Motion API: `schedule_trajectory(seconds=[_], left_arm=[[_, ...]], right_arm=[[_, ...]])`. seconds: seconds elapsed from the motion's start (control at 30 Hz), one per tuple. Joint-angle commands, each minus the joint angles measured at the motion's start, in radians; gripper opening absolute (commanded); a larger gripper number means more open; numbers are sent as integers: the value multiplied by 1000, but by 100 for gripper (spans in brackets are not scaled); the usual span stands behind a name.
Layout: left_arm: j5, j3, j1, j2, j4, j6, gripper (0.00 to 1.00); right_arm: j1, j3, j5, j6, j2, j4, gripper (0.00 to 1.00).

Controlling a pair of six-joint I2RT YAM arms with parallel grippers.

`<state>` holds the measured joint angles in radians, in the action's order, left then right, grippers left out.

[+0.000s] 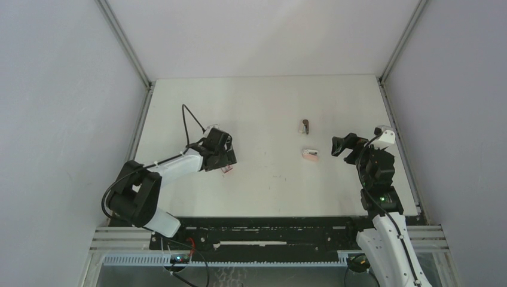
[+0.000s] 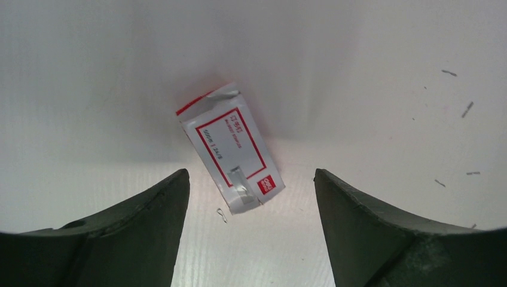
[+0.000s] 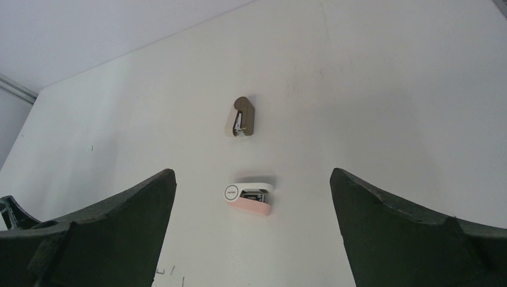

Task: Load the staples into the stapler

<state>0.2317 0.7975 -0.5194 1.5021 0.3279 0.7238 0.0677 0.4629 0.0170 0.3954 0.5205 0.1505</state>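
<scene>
The staples box (image 2: 230, 146), white with red print, lies flat on the table just beyond and between my left gripper's (image 2: 250, 172) open fingertips, not touching them. In the top view the box (image 1: 227, 169) peeks out below the left gripper (image 1: 226, 156). The stapler (image 3: 242, 116), a tiny dark hinged piece, lies mid-table (image 1: 305, 126), far ahead of my right gripper (image 3: 252, 172), which is open and empty. The right gripper (image 1: 339, 145) sits to the right of the stapler in the top view.
A small pink-and-white device (image 3: 251, 198) lies between the stapler and the right gripper, and shows in the top view (image 1: 309, 154). Loose staples (image 2: 467, 109) are scattered on the table near the box. Grey walls enclose the table (image 1: 269, 191).
</scene>
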Motion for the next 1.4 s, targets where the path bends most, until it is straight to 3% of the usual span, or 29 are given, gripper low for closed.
schedule_trajectory(seconds=[0.0, 0.47, 0.77, 1.37], left_arm=[[-7, -17, 21, 19, -54, -19, 81], [-20, 140, 17, 199, -44, -205, 80], [42, 186, -105, 196, 12, -393, 78], [117, 132, -170, 176, 100, -391, 50]], right_arm=[[-2, 6, -8, -26, 4, -26, 100], [-2, 6, -11, -29, 26, -32, 100], [-2, 6, -14, -30, 40, -37, 100], [-3, 7, -17, -29, 46, -40, 100]])
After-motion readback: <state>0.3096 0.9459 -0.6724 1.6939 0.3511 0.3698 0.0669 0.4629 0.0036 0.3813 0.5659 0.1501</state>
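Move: The staple box lies almost under the left hand, about 2 cm ahead, 1 cm left and 2 cm below, its far end slanting left between the open fingers. A loose staple lies about 3 cm nearer the base than the box. The pink stapler is some 27 cm right and 5 cm ahead of this hand, the brown one 26 cm right and 15 cm ahead. From the right hand the box is roughly 40 cm left, 4 cm ahead and 19 cm below. Bring the left gripper down beside the staple box and forward along it by about 3.5 cm, then sweep it back and to the right some 3 cm each way while turning clockwise about 25 degrees, letting the left finger push the box around. Narrow the fingers from wide to roughly half open, one on each long side near the far end. ##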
